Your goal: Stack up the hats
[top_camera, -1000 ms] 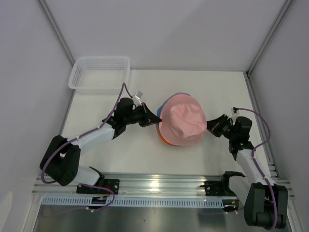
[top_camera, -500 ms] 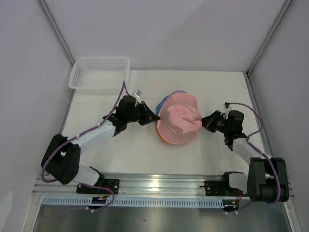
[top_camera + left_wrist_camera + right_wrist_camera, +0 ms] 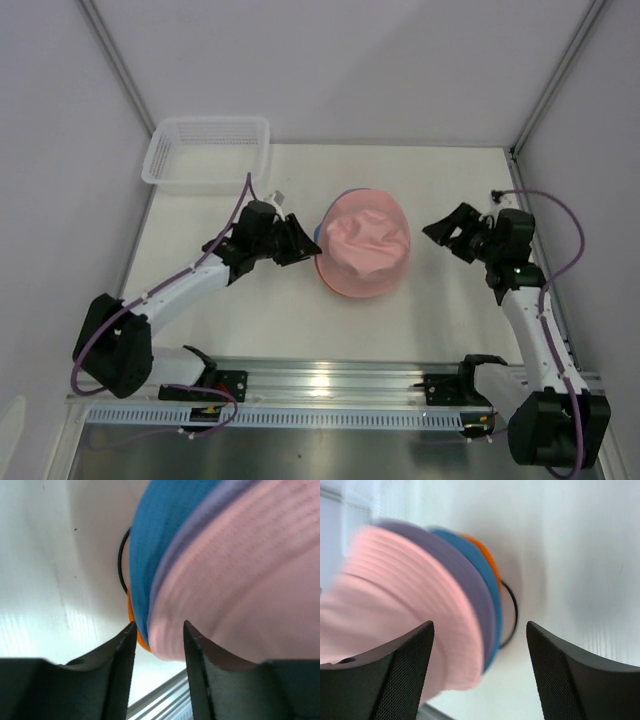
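The four hats sit stacked at the table's middle, the pale pink hat (image 3: 365, 245) on top. The left wrist view shows the brims layered: pink (image 3: 240, 580), lavender-purple hat (image 3: 200, 525), blue hat (image 3: 155, 530), orange hat (image 3: 131, 610) at the bottom. They show the same way in the right wrist view, pink (image 3: 395, 590) over purple (image 3: 465, 575), blue (image 3: 487, 580) and orange (image 3: 487, 555). My left gripper (image 3: 303, 246) is at the stack's left edge, its narrowly parted fingers (image 3: 125, 650) flanking the brim edges. My right gripper (image 3: 442, 232) is wide open, empty and apart from the stack's right side.
A thin black wire stand (image 3: 121, 565) is under the stack, and its ring also shows in the right wrist view (image 3: 512, 615). A white mesh basket (image 3: 208, 150) stands at the back left. The metal rail runs along the near edge (image 3: 330, 385).
My right gripper has let go of the pink hat's right side and pulled back to the right and up. The pink hat has settled onto the stack. My left gripper shifted slightly left.
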Motion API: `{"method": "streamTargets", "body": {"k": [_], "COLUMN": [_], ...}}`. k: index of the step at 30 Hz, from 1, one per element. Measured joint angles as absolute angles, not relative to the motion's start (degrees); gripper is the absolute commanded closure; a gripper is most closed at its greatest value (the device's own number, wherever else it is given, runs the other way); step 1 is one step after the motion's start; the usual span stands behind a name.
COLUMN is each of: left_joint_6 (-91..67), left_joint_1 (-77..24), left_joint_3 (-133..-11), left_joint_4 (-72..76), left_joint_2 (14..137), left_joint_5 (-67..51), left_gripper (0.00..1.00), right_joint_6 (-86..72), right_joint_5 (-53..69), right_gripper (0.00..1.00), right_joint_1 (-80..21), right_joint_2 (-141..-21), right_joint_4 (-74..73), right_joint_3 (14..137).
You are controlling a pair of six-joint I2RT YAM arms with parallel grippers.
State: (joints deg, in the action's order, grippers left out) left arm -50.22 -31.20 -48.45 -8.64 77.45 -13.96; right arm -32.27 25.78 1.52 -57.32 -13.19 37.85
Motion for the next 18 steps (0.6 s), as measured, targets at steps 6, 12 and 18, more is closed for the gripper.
{"method": "streamTargets", "body": {"k": [6,12,18], "left_joint_6": [-44.7,-34.2,-27.7], "left_joint_1": [-31.1,-30.7,-23.3], "left_joint_3": [-53.1,-66.2,-71.3], "left_joint_4": [-17.8,-24.4,-24.7], "left_joint_2": [68.9,61.1,52.8], "left_joint_5": [-10.9,-4.3,-3.5], "left_gripper": [0.07,0.01,0.01], "right_joint_6": [-29.4,-27.5,-25.8], "right_joint_5": [26.1,29.2,25.4], "right_gripper": [0.19,0.0,0.0], "right_joint_1": [5.3,5.3,5.4], "right_joint_2": [-53.5,-56.1,-56.2], "right_joint_4": [-17.0,-17.9,-18.7], "right_joint_3": [51.9,58.5,65.1]}}
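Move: Beside the left hand, nearly at its fingertips, stands the brim of the pink hat; the hat's middle lies about 11 cm to the right, 2 cm ahead and roughly level in height. The purple hat right under it peeks out at the far left edge, its middle some 10 cm right, 4 cm ahead and 3 cm lower. The empty white basket is about 24 cm ahead, 26 cm left, 11 cm lower. From the right hand the pink hat lies 14 cm left, 2 cm back, 3 cm lower. Leaving the pink hat's brim, the left hand spreads its fingers from part open to wide and climbs fast, about 25 cm, also swinging some 10 cm left, while its fingers tilt up about 40 degrees. The right hand, already clear and mostly open, rises straight away from the stack by nearly 20 cm, tips up about 25 degrees and opens fully. ##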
